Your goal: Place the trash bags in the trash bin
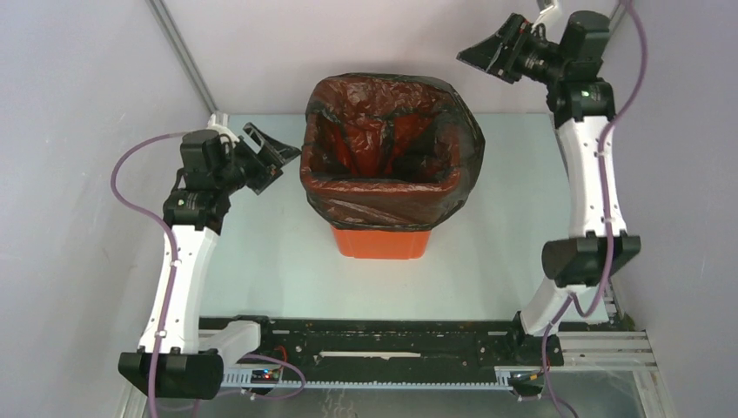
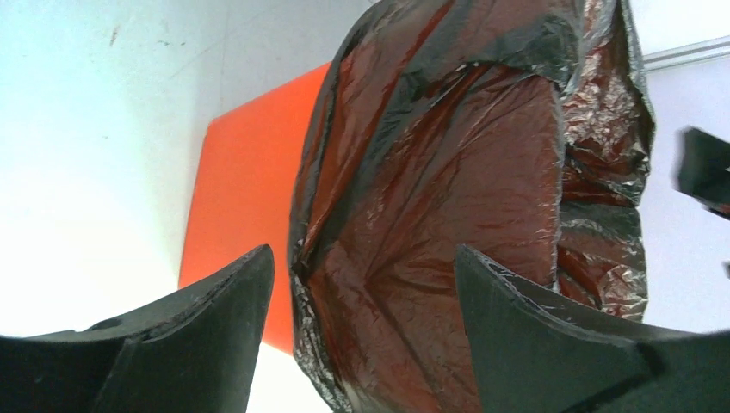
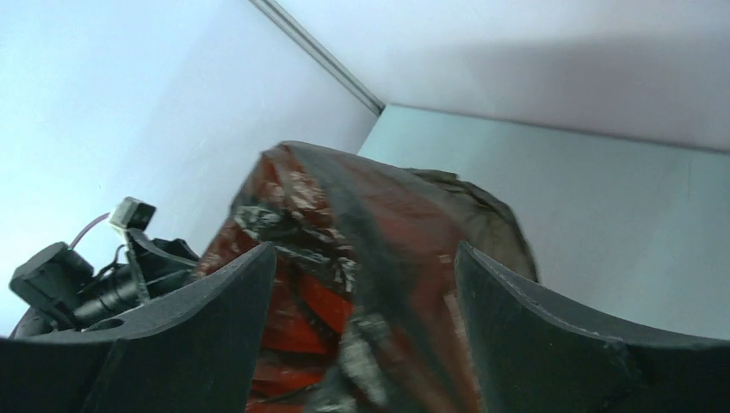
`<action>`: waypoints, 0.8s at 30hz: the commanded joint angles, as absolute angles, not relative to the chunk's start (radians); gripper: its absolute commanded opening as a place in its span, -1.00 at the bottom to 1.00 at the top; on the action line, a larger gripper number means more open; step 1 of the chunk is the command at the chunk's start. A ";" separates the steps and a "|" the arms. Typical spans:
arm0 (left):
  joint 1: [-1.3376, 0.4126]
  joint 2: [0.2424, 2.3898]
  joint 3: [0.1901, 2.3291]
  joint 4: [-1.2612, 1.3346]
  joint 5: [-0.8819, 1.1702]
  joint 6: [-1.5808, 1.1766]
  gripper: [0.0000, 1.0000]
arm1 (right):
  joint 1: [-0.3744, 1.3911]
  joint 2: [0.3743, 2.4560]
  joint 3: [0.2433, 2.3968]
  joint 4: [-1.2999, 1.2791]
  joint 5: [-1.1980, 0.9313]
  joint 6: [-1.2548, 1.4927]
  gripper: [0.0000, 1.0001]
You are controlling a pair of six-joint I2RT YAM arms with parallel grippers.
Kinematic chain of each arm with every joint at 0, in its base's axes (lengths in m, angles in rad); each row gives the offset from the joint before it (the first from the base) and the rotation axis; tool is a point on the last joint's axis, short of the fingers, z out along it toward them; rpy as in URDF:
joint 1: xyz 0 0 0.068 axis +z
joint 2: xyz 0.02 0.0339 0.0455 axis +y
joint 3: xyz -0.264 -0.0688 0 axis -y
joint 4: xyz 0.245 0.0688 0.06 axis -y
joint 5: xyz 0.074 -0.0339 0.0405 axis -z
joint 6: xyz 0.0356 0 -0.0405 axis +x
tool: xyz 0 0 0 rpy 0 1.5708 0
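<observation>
The orange trash bin (image 1: 381,244) stands mid-table, and the glossy black trash bag (image 1: 392,148) lines it. The bag's mouth is spread open and folded down over the rim, covering most of the walls. My left gripper (image 1: 283,165) hangs open just left of the bin, apart from the bag's left side. In the left wrist view the bag (image 2: 430,172) and bare orange wall (image 2: 241,189) lie beyond the gripper (image 2: 361,284). My right gripper (image 1: 481,68) is raised at the back right, open and empty. It looks down on the bag (image 3: 361,224) past its open jaws (image 3: 366,284).
Pale walls close in the table on the left, back and right, with a metal strut (image 1: 183,52) in the back-left corner. The black base rail (image 1: 374,344) runs along the near edge. In the right wrist view, the left arm (image 3: 77,275) shows beyond the bag.
</observation>
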State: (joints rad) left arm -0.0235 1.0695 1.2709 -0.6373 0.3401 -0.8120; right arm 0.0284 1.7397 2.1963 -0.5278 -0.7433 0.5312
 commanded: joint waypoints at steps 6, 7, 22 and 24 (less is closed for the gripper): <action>-0.003 1.143 1.202 -0.309 0.514 -1.030 0.66 | -0.028 1.915 2.140 -0.373 -0.953 0.752 0.71; -0.003 1.168 1.201 -0.231 0.528 -1.061 0.66 | -0.030 1.920 2.108 -0.312 -0.969 0.808 0.71; -0.003 1.387 1.244 -0.019 0.582 -1.230 0.56 | -0.003 1.859 1.762 0.047 -1.009 1.054 0.18; -0.003 1.353 1.218 -0.089 0.571 -1.195 0.56 | -0.003 1.849 1.717 0.117 -1.004 1.101 0.01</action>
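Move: Below the open right hand, about 15 cm down, 6 cm ahead and 3 cm to its left, is the far right corner of the trash bag's rim. The trash bin under the bag has its middle some 7 cm back, 14 cm left and 30 cm below that hand. From the left hand, the rim's far left corner is about 14 cm ahead, 5 cm right and roughly level, while the bin's middle lies 3 cm ahead, 16 cm right and 14 cm lower. Sinking some 15 cm and reaching 6 cm forward, the right hand drops from above to the bag's far right corner, tips down and rolls its left side up, then partly closes its fingers around the rim. The left hand, still open, sweeps about 12 cm forward and slightly right along the bag's left side towards the far left corner, its left side rolling down some 25 degrees. ##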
